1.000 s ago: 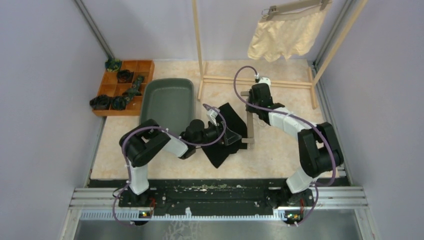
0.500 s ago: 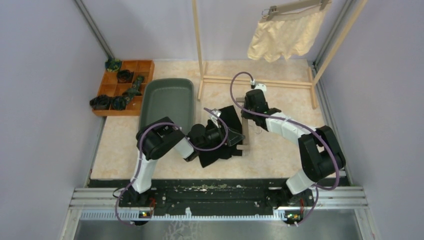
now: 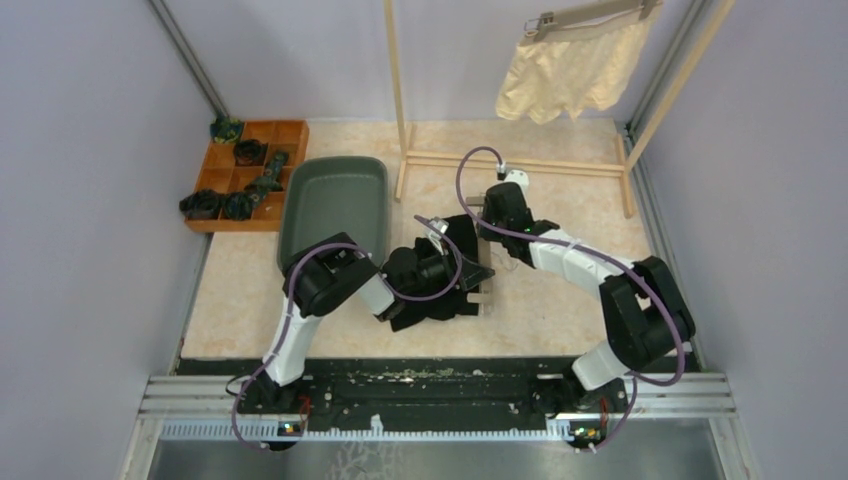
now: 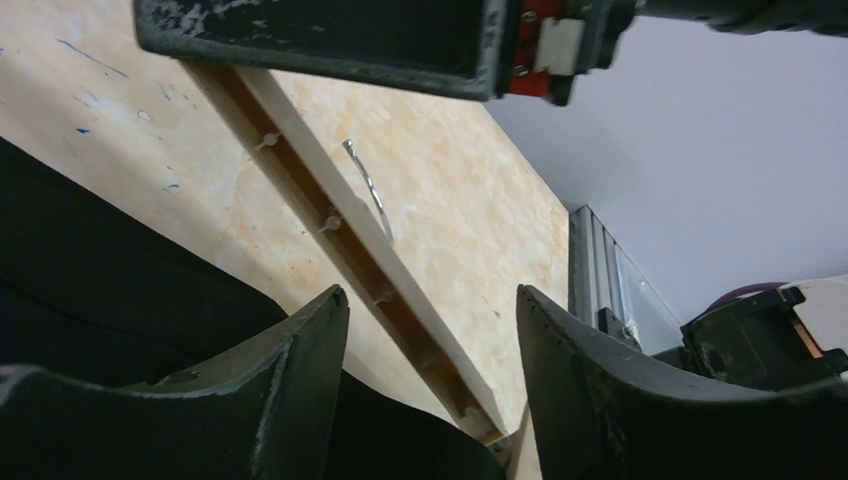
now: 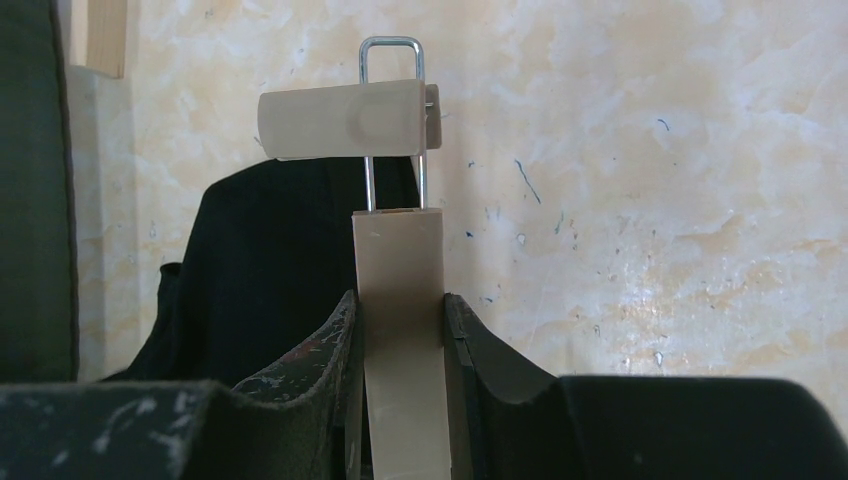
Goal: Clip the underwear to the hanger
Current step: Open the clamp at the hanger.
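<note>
The black underwear (image 3: 428,306) lies bunched on the table under my left arm, and it fills the lower left of the left wrist view (image 4: 100,290). A beige plastic clip hanger (image 3: 489,272) lies along its right edge. My left gripper (image 3: 468,278) (image 4: 432,335) is open, with the hanger's bar (image 4: 400,290) showing between its jaws and nothing clamped. My right gripper (image 3: 488,236) (image 5: 400,312) is shut on the far end of the hanger's bar (image 5: 400,300). One clip (image 5: 345,120) sits just beyond those jaws, over the black cloth (image 5: 265,260). The cream underwear (image 3: 568,72) hangs clipped on the rack.
A grey-green tub (image 3: 335,205) stands left of the arms. Left of it is a wooden compartment box (image 3: 288,135) holding dark items. The wooden rack's foot rail (image 3: 510,160) and upright (image 3: 396,70) cross the back of the table.
My left arm has moved slightly right. Its jaws have narrowed a little. My right gripper has carried the hanger's end left and nearer.
</note>
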You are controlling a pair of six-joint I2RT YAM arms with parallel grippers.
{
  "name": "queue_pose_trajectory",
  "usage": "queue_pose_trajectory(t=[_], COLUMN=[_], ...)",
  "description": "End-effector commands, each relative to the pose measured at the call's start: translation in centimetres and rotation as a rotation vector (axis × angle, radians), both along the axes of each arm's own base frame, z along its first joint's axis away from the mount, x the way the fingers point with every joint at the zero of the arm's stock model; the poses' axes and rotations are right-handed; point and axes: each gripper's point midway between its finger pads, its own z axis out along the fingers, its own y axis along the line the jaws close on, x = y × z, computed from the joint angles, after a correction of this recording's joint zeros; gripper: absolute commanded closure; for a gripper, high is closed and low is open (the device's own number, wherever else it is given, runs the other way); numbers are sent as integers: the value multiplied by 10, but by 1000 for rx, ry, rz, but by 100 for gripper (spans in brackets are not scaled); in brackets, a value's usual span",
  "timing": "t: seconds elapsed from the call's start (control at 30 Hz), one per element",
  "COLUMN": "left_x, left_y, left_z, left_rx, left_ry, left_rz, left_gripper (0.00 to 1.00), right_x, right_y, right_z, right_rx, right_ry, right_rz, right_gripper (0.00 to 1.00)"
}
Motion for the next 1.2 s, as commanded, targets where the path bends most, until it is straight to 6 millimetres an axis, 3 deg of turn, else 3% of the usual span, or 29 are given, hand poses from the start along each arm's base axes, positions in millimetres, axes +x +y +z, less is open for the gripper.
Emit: queue_pose_trajectory(t=[0.0,0.07,0.23,0.37,0.47,0.6,0.77,0.87,1.03,1.17], left_x=[-1,-1,-4,-5,-7,-10,-13,-15,-25,-35], left_y=[-6,-6,-4,-3,-3,-2,2,5,6,9], left_z=[10,10,13,15,16,17,20,22,21,21], left_rx=[-51,-55,-68,-72,-75,-81,-86,-88,-93,-115], left_ry=[-38,-41,-52,-50,-36,-21,-6,2,31,55], left_rz=[-14,-12,-14,-18,-25,-37,-39,-44,-84,-120], left_gripper=[36,47,60,85,100,100,100,100,100,100], right_x=[2,0,-4,-9,-13,-19,-35,-47,-60,-64], right_y=[4,4,5,4,2,-1,-10,-22,-38,-49], right_z=[31,33,36,36,36,39,58,68,85,91], right_rx=[50,54,66,92,109,136,211,248,307,502], right_ry=[-90,-96,-106,-122,-140,-173,-278,-348,-416,-452], right_rz=[-18,-15,-12,-18,-20,-24,-30,-56,-61,-29], right_gripper=[100,100,100,99,90,79,45,32,30,32])
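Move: The hanger's bar crosses between the left hand's open fingers, its near stretch about 1 cm to the right, with the near clamp some 4 cm back of this hand. The hook lies about 6 cm right and 3 cm ahead of it; the black underwear's middle is about 9 cm left, level fore and aft, some 6 cm below. The right hand still holds the bar farther out; the far clamp is about 6 cm ahead of that hand and 1 cm left. The hanger's bar changes hands: the left fingers shut on its near part, just beyond the near clamp, the hand sinking about a centimetre, then easing back some 2 cm with the hold kept. Meanwhile the right hand raises its grip a little and draws back; it then opens, lets go and pulls away up, back and right, about 10 cm in all, fingers tilting up some 25 degrees. ##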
